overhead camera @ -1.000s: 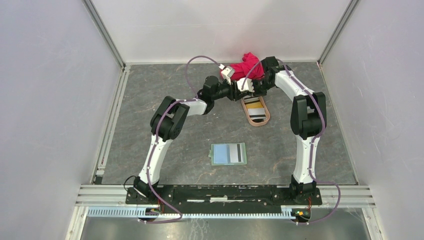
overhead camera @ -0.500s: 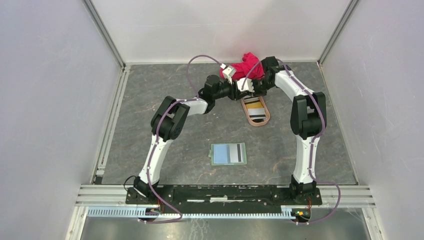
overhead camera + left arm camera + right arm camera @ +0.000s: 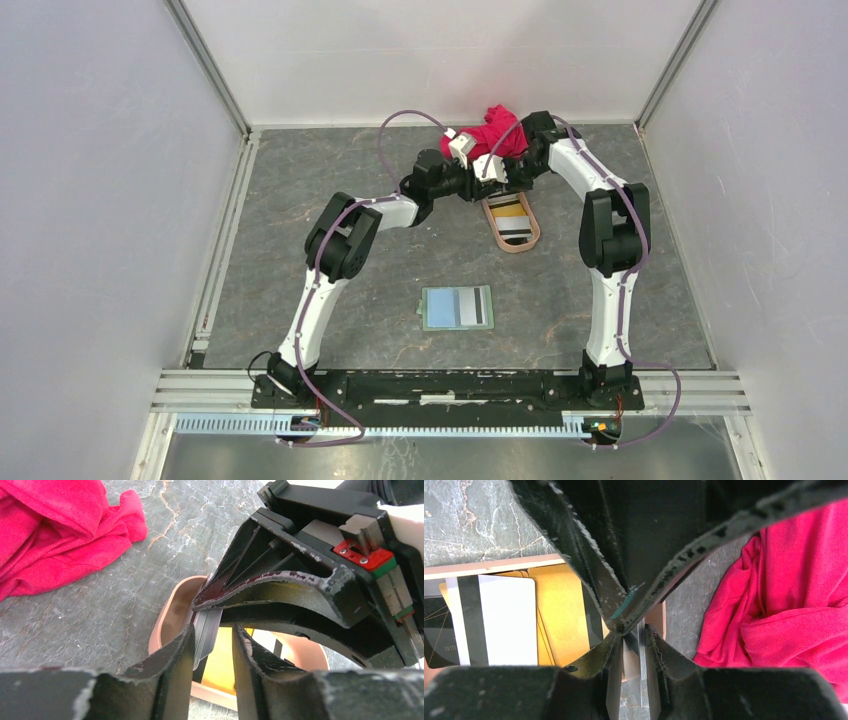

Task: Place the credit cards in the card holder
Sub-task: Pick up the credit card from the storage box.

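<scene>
Both grippers meet over the far end of the pinkish-tan tray (image 3: pixel 528 240). My right gripper (image 3: pixel 631 635) is shut on a stack of credit cards (image 3: pixel 642 655), held on edge above the tray. My left gripper (image 3: pixel 212 632) is open around the same stack (image 3: pixel 204 625). The stack lies against one of its fingers (image 3: pixel 175 655), with a gap to the other. An orange-yellow card (image 3: pixel 561 610) and a white card with a black stripe (image 3: pixel 506 620) lie in the tray. The sage-green card holder (image 3: pixel 457 307) lies open near the table's middle, away from both grippers.
A crumpled red cloth (image 3: pixel 490 135) lies at the back, just beyond the tray and beside both grippers. White walls enclose the grey stone-patterned table on three sides. A metal rail (image 3: pixel 450 385) with the arm bases runs along the near edge.
My left gripper's jaws have narrowed a little around the stack, and its wrist has shifted slightly. The right arm and the card holder have not moved.
</scene>
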### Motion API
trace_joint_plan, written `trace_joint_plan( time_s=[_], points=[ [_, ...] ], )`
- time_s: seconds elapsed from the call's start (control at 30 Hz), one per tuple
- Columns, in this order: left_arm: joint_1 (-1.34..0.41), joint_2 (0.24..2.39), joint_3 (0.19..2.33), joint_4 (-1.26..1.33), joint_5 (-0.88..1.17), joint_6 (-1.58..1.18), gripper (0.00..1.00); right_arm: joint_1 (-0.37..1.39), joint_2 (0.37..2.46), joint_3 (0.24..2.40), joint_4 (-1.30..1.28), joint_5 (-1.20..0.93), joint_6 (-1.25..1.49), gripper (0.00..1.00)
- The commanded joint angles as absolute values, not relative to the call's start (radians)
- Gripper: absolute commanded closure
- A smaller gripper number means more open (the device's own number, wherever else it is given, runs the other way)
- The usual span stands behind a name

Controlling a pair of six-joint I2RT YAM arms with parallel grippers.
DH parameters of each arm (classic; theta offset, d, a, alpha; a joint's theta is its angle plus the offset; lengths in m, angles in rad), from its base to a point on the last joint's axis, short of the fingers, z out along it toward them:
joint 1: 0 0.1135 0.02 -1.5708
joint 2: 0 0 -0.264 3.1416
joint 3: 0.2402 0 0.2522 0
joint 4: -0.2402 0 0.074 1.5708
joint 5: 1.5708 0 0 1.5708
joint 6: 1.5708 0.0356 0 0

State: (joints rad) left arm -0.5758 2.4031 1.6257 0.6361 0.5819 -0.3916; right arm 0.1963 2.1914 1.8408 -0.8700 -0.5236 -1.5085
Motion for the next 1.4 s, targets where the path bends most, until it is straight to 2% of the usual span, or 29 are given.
trace_joint_plan(
  time_s=[0.0,0.07,0.17,0.23,0.3,0.33,0.47,0.53,0.7,0.93,1.2,1.37],
  points=[
    [-0.590,2.419,1.682,0.627,0.608,-0.329,0.66,0.198,2.219,1.862,-0.935,-0.526,-1.623,0.74],
    [-0.591,2.422,1.685,0.627,0.607,-0.331,0.74,0.198,2.223,1.863,-0.935,-0.526,-1.622,0.74],
    [-0.592,2.430,1.700,0.619,0.626,-0.329,0.92,0.198,2.224,1.862,-0.935,-0.527,-1.620,0.74],
    [-0.593,2.431,1.704,0.606,0.630,-0.324,0.97,0.198,2.222,1.862,-0.936,-0.525,-1.618,0.74],
    [-0.594,2.427,1.701,0.611,0.628,-0.315,0.98,0.198,2.217,1.861,-0.935,-0.528,-1.613,0.72],
    [-0.594,2.420,1.693,0.620,0.628,-0.310,0.98,0.199,2.216,1.863,-0.937,-0.533,-1.607,0.67],
    [-0.594,2.397,1.654,0.665,0.641,-0.292,0.98,0.195,2.190,1.864,-0.936,-0.559,-1.576,0.34],
    [-0.593,2.393,1.646,0.679,0.651,-0.290,0.98,0.186,2.171,1.862,-0.934,-0.574,-1.567,0.22],
    [-0.594,2.380,1.621,0.720,0.662,-0.289,0.98,0.163,2.098,1.836,-0.933,-0.609,-1.560,0.08],
    [-0.593,2.340,1.572,0.799,0.665,-0.303,0.98,0.123,1.985,1.770,-0.959,-0.672,-1.554,0.03],
    [-0.591,2.203,1.443,0.922,0.687,-0.352,0.98,0.083,1.748,1.610,-0.989,-0.803,-1.427,0.06],
    [-0.588,2.087,1.401,0.826,0.763,-0.366,0.98,0.050,1.615,1.500,-1.063,-0.946,-1.350,0.09]
  ],
)
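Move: From the left hand, the credit card to be taken is one of an upright stack at the far end of the storage box. Its near edge is between the open fingertips, its middle about 4 cm to the right and level. The box's middle is some 7 cm back, 6 cm right and 4 cm below; the red cloth is about 11 cm ahead, straight on and 4 cm below. The right hand already holds the stack, the card's middle right at its fingertips, about 1 cm below. The left fingers shut on the edge of one card after easing under 1 cm to the right, and keep that pinch while the hand draws back slowly about 2 cm, then rises some 5 cm as it goes on back. Meanwhile the right fingers open wide, letting go of the stack, and the right hand climbs away about 12 cm and back some 9 cm, its left side rolling up. ##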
